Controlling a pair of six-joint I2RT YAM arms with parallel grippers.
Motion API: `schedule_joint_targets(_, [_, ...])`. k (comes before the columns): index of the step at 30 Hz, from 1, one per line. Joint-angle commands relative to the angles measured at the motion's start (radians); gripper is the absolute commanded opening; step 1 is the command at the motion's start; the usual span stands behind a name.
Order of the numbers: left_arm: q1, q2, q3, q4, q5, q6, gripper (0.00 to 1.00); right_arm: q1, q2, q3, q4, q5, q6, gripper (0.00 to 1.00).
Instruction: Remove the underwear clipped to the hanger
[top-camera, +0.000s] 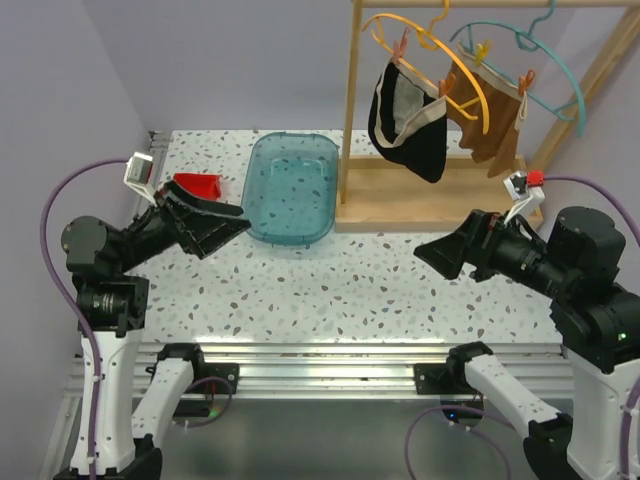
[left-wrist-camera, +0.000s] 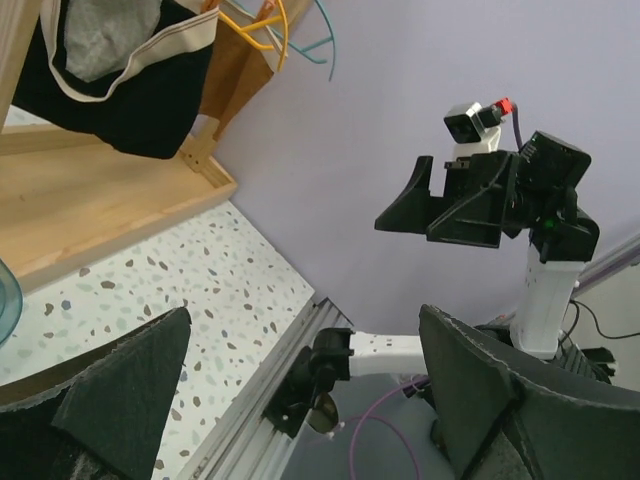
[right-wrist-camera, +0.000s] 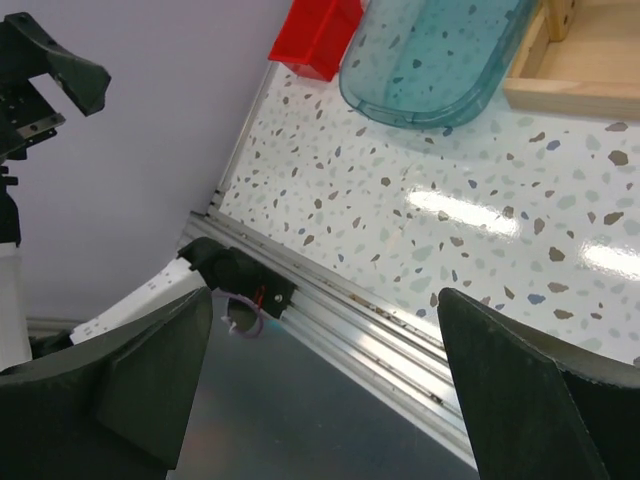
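Note:
The black underwear (top-camera: 408, 118) with beige waistband and pale lining hangs clipped to an orange hanger (top-camera: 428, 48) on a wooden rack (top-camera: 352, 90). The rust-brown underwear (top-camera: 494, 128) hangs clipped to a teal hanger (top-camera: 545, 55) to its right. The black one also shows at the top left of the left wrist view (left-wrist-camera: 110, 70). My left gripper (top-camera: 222, 226) is open and empty, high at the left by the tub. My right gripper (top-camera: 440, 252) is open and empty, in front of the rack base, at about the height of the garments.
A clear teal tub (top-camera: 291, 186) stands on the speckled table left of the rack. A red bin (top-camera: 198, 186) sits behind the left gripper. The rack's wooden base (top-camera: 420, 190) lies behind the right gripper. A metal rail (top-camera: 330, 355) runs along the near edge.

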Motion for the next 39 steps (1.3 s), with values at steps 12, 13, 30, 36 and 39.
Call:
schedule_joint_targets(12, [-0.084,0.342,0.254,-0.61,-0.16,0.495,1.0,0.005,0.103,0.213,0.028,0.75,-0.168,0.98])
schedule_joint_targets(13, [-0.092,0.345,0.26,-0.599,-0.152,0.486,1.0,0.003,0.11,0.219,0.037,0.782,-0.177,0.98])
schedule_joint_targets(30, [-0.131,0.219,0.095,-0.41,-0.005,0.42,1.0,-0.003,0.52,0.446,0.353,0.811,-0.457,0.99])
schedule_joint_targets(36, [-0.131,0.184,0.087,-0.438,-0.011,0.432,1.0,-0.029,0.61,0.512,0.338,0.782,-0.469,0.99])
schedule_joint_targets(39, [-0.132,0.176,0.079,-0.439,-0.01,0.43,1.0,-0.05,0.632,0.503,0.328,0.696,-0.45,0.99])
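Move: The orange clip at the right end of the black underwear on the yellow hanger is roughly 31 cm ahead of the right hand, some 6 cm to its right and 5 cm above. From that hand, the black underwear's middle hangs about 31 cm ahead, level sideways and 2 cm below; the brown underwear hangs about 37 cm ahead, 16 cm right, at hand height. From the left hand, the orange clip lies about 28 cm ahead, 37 cm right and 2 cm above. The open right hand first swings out forward and to its right while rising, then drives nearly straight forward, some 25 cm out, 10 cm right and 7 cm up in all, as the wrist turns clockwise and rolls its left side down, each about 35 degrees, so the fingers come from forward-left to point forward at the yellow hanger's right end and the orange clip. The left hand, open and empty, goes forward and down about 9 cm each way, then draws back some 6 cm, staying low and well short of the hangers. ##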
